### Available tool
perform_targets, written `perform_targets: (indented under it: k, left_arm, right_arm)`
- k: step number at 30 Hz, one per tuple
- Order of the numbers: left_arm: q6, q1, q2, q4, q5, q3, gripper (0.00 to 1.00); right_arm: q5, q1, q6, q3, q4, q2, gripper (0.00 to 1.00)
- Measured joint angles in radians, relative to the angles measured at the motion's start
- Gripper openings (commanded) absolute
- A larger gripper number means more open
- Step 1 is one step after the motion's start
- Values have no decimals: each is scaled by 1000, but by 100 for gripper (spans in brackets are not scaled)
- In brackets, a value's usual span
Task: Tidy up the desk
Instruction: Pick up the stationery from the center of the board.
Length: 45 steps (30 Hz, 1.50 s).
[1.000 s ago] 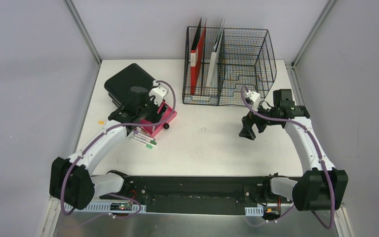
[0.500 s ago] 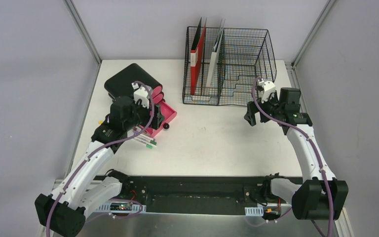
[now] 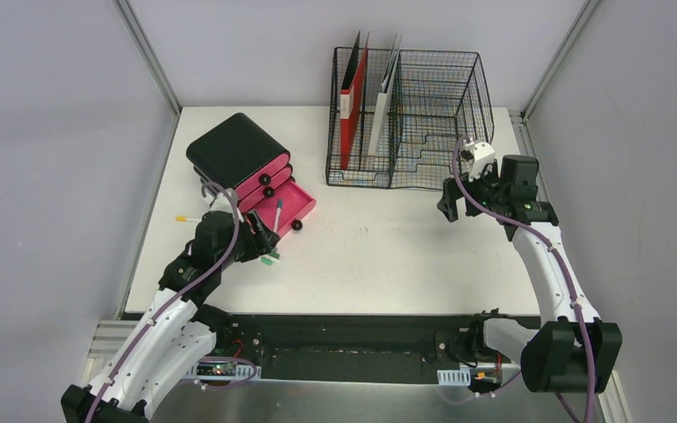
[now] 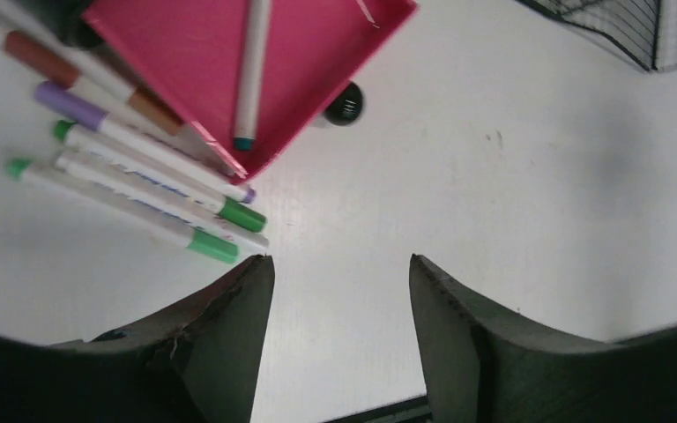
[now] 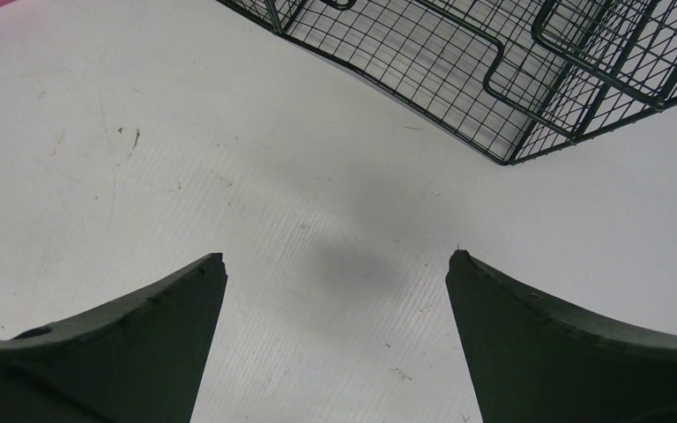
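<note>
The white desk (image 3: 379,251) carries a black drawer unit (image 3: 234,150) with pink drawers at the back left. Its bottom drawer (image 4: 229,53) is pulled out, and a white marker (image 4: 251,70) lies inside it. Several white markers with green, purple and brown caps (image 4: 141,189) lie on the desk beside that drawer. My left gripper (image 4: 339,264) hovers just in front of them, open, with only bare desk between its fingers. My right gripper (image 5: 335,264) is open and empty over the desk, just in front of the black wire rack (image 5: 458,79).
The wire rack (image 3: 410,115) stands at the back centre and holds a red folder (image 3: 353,101) and a white one (image 3: 383,97) upright. A small yellow-tipped pen (image 3: 182,218) lies near the desk's left edge. The open drawer's black knob (image 4: 344,101) sticks out toward me.
My left arm has pulled back from the drawer unit toward the near edge, and a marker now lies in the open drawer. My right gripper rose toward the rack, then held still.
</note>
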State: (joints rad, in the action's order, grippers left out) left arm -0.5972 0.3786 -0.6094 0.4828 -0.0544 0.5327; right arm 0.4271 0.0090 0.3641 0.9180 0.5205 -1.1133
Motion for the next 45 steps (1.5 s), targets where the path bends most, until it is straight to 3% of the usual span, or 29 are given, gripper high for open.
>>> perform_targets:
  k: [5,9,15,25,37,45]
  left_arm:
    - [-196,0,-24,156,192,-4,43]
    - [-320,0,-137,255,298,0,33]
    - [-417,0,-278,310,369,11,32]
    - [-460,0,-415,249,389,48,40]
    - [-465,-1,-529,196,385,67,26]
    - [-466,-1,-535,188,385,67,27]
  right_arm:
    - [0,0,0,0,0,0,99]
    - [0,0,0,0,0,0,99]
    - [0,0,1,0,0,0,100]
    - [6,0,1,0,1,0,100]
    - [8,0,4,0,1,0,100]
    - [12,0,4,0,2,0,99]
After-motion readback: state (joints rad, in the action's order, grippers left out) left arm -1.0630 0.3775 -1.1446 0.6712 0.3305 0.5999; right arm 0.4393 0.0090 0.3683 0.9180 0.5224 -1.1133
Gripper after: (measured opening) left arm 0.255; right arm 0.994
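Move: The light-green-capped pen lies about 8 cm to the left gripper's left, 1 cm farther out and some 12 cm below it. The dark-green-capped pen lies beside it, 3 cm ahead and 7 cm left of the gripper, with the purple pen at 4 cm ahead and 7 cm left. The open pink drawer is centred 10 cm ahead and 2 cm right. From the right gripper, the light-green-capped pen is roughly 47 cm left and 9 cm back. Bring the left gripper down about 11 cm and left about 6 cm to the cap end of the light-green-capped pen, swinging back some 3 cm on the way down and then easing forward again. Turn the wrist counter-clockwise while tipping the fingers steeply down, each by about 30 degrees, and narrow them to a small gap still open over the pen. ##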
